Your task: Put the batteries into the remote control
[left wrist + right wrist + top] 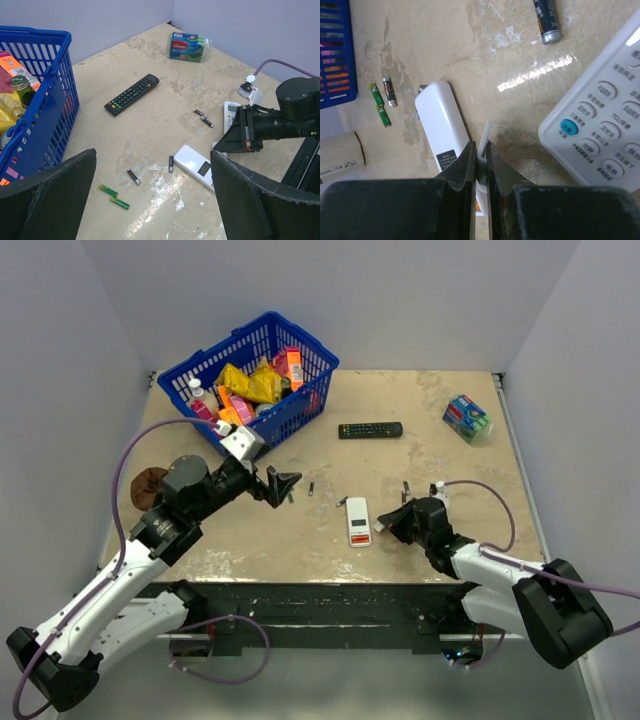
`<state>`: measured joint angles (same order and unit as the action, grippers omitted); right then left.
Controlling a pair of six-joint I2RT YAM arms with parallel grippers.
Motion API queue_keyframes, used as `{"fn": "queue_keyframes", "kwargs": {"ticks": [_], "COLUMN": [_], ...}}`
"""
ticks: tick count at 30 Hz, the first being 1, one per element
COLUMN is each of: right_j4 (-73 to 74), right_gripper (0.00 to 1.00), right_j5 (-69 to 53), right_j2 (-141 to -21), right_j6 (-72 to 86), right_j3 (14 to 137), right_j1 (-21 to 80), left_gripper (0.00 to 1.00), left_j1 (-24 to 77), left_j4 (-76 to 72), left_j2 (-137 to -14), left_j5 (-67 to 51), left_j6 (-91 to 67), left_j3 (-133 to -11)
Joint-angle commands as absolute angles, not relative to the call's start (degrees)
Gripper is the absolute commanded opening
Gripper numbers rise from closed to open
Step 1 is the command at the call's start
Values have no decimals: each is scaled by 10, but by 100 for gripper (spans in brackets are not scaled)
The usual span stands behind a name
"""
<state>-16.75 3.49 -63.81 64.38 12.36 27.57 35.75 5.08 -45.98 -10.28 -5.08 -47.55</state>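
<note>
The small white remote control (358, 521) lies mid-table, back side up with a dark label (442, 130), (197, 165). My right gripper (480, 147) is shut on a thin white plastic piece (484, 135) that stands on edge right beside the remote, and it sits just right of the remote (388, 524). My left gripper (155, 200) hovers wide open with nothing in it, left of the remote (282, 484). Loose batteries lie on the table: two green ones (108, 190), (119, 202), a dark one (133, 176), one touching the remote's end (171, 163), and a pair further off (203, 117).
A larger white remote with grey buttons (600, 120) lies close to the right gripper. A long black remote (370, 430) is further back. A blue basket (250, 340) of groceries stands at the back left, a sponge pack (466, 417) at the back right, and a brown object (148, 485) at the left edge.
</note>
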Motion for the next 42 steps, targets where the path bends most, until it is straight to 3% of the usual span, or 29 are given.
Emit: {"fn": "queue_keyframes", "kwargs": {"ticks": [1, 9, 12, 22, 28, 33, 36, 42], "right_j4": [-225, -124, -74, 103, 221, 288, 283, 340], "right_gripper": [0, 9, 18, 65, 80, 86, 94, 98], "right_j5": [54, 38, 43, 56, 61, 89, 77, 149], "right_j2": [-641, -636, -604, -539, -535, -530, -584, -751], "right_j6": [669, 673, 679, 665, 605, 512, 450, 417], "right_j3": [103, 100, 97, 129, 205, 304, 367, 527], "right_j1": [272, 272, 272, 272, 273, 276, 296, 415], "left_gripper": [100, 100, 100, 100, 100, 100, 100, 100], "left_j1": [355, 355, 356, 355, 356, 356, 355, 355], "left_j4": [47, 45, 46, 40, 52, 104, 112, 108], "left_j2": [-449, -443, -442, -439, -449, -495, -515, -536], "left_j5": [-101, -105, -107, -108, -76, -41, -42, -37], "left_j6": [-67, -74, -74, -74, -99, -165, -206, -277], "left_j3": [-473, -467, -467, -462, -468, -495, -498, -476]}}
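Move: Just right of the remote control, the table spot for the white battery cover held by the right hand lies about 2 cm back and 3 cm below that hand. The remote is some 8 cm to the hand's left, level fore and aft; the button remote stands about 10 cm right and 3 ahead, the loose black battery roughly 9 ahead and 5 right. From the left hand, the remote lies about 19 cm right, 3 ahead and 29 below. Setting down the battery cover, the right hand sinks about 1 cm, opens its fingers wide and draws back some 4 cm and to the right, clear of the cover; then it rises about 6 cm while swinging forward and left, its left side rolling down some 25 degrees. Late on, the wide-open left hand sinks about 6 cm and tips down. ##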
